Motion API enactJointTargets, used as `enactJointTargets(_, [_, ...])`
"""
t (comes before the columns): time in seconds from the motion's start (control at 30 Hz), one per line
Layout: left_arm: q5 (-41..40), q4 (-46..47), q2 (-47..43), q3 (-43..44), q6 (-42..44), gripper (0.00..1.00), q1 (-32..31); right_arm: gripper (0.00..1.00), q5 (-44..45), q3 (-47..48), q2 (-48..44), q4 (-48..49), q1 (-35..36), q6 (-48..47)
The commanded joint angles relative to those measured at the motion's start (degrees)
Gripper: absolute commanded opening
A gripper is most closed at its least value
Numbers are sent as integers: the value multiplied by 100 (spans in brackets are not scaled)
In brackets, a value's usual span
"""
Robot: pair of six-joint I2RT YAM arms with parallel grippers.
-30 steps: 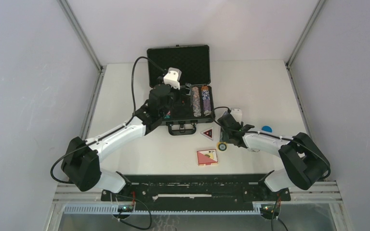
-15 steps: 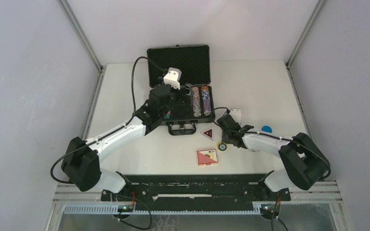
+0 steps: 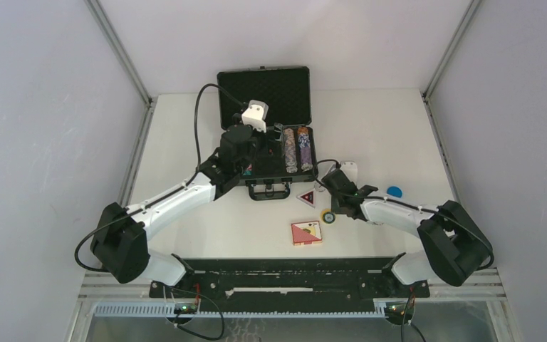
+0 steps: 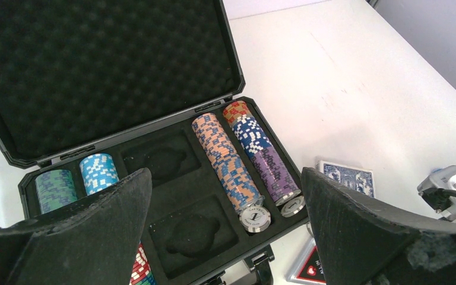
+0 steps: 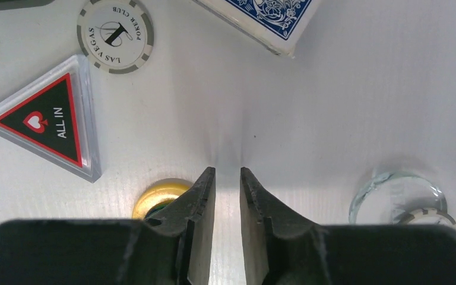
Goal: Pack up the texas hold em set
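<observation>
The black briefcase [image 3: 265,92] lies open at the back of the table, with rows of poker chips [image 4: 228,160] in its foam tray. My left gripper [image 4: 225,175] hovers open over the tray's empty pockets, holding nothing. My right gripper [image 5: 227,171] is just above bare table in front of the case, its jaws a narrow gap apart with nothing between them. A gold round button [image 5: 157,195] lies just left of the left finger. The triangular "ALL IN" button [image 5: 47,122], a loose white chip [image 5: 114,34] and the blue card deck [image 5: 267,18] lie beyond. The red deck [image 3: 306,232] lies nearer the bases.
A clear round disc [image 5: 398,196] with a chip edge beside it lies right of my right gripper. A blue round piece [image 3: 394,191] sits on the table past the right forearm. The case handle [image 3: 269,190] sticks out toward the triangular button.
My right gripper's jaws have drawn much closer together and the arm has shifted slightly. The gold button stays on the table. The left arm has not moved.
</observation>
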Motion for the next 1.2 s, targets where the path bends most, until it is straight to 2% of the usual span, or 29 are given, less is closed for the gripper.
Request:
enactJointTargets(0.0, [18,251,-18,-86,-39,100,21,29,91,222,-288,-87,-23,-120])
enactJointTargets(0.07, [16,252,-21,-91,-36,100,24,36,100,242,-288,-73,-34,-131])
enactJointTargets(0.23, [7,264,-18,-97,-43,100,33,64,164,236,-529,-286,-271,-101])
enactJointTargets(0.37, [168,295,89,7,-109,100,41,79,135,74,-1307,-565,-724,94])
enactJointTargets(0.53, [715,243,366,516,-256,100,42,82,317,6,-2056,-1058,-961,278])
enactJointTargets(0.57, [834,242,429,634,-306,100,46,95,300,11,-2111,-1186,-965,373])
enactJointTargets(0.6, [983,243,491,771,-358,100,50,99,223,14,-2126,-1303,-968,484])
enactJointTargets(0.7, [1417,261,610,1057,-620,100,122,100,332,-3,-2108,-1823,-965,1361])
enactJointTargets(0.8, [1703,545,549,888,-959,100,279,100,937,-134,-2303,-2299,-693,2197])
enactJointTargets(1.03, [1127,774,115,299,-720,100,279,99,1504,-310,-3275,-3547,-614,3768])
enactJointTargets(1.17, [1121,979,-88,34,-775,100,279,96,1409,-477,-3758,-3649,-871,3813])
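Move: The clear disc with a white chip on it lies about 11 cm to the right of the right hand and 3 cm back, barely below the fingertips; the yellow button is roughly 3 cm left and 3 cm back. The card deck lies some 10 cm straight ahead, and the blue round about 17 cm right and 5 cm ahead. From the left hand the clear disc is roughly 28 cm right, 16 cm back and 25 cm below. The right hand leaves the table empty, rising about 8 cm while swinging right, then draws back with a small dip towards the clear disc, ending some 10 cm to the right and 6 cm back, turned about 35 degrees clockwise, its narrow fingers spread wide. Meanwhile the open, empty left hand above the case dips and swings right some 4 cm, then rises and comes partly back left. ##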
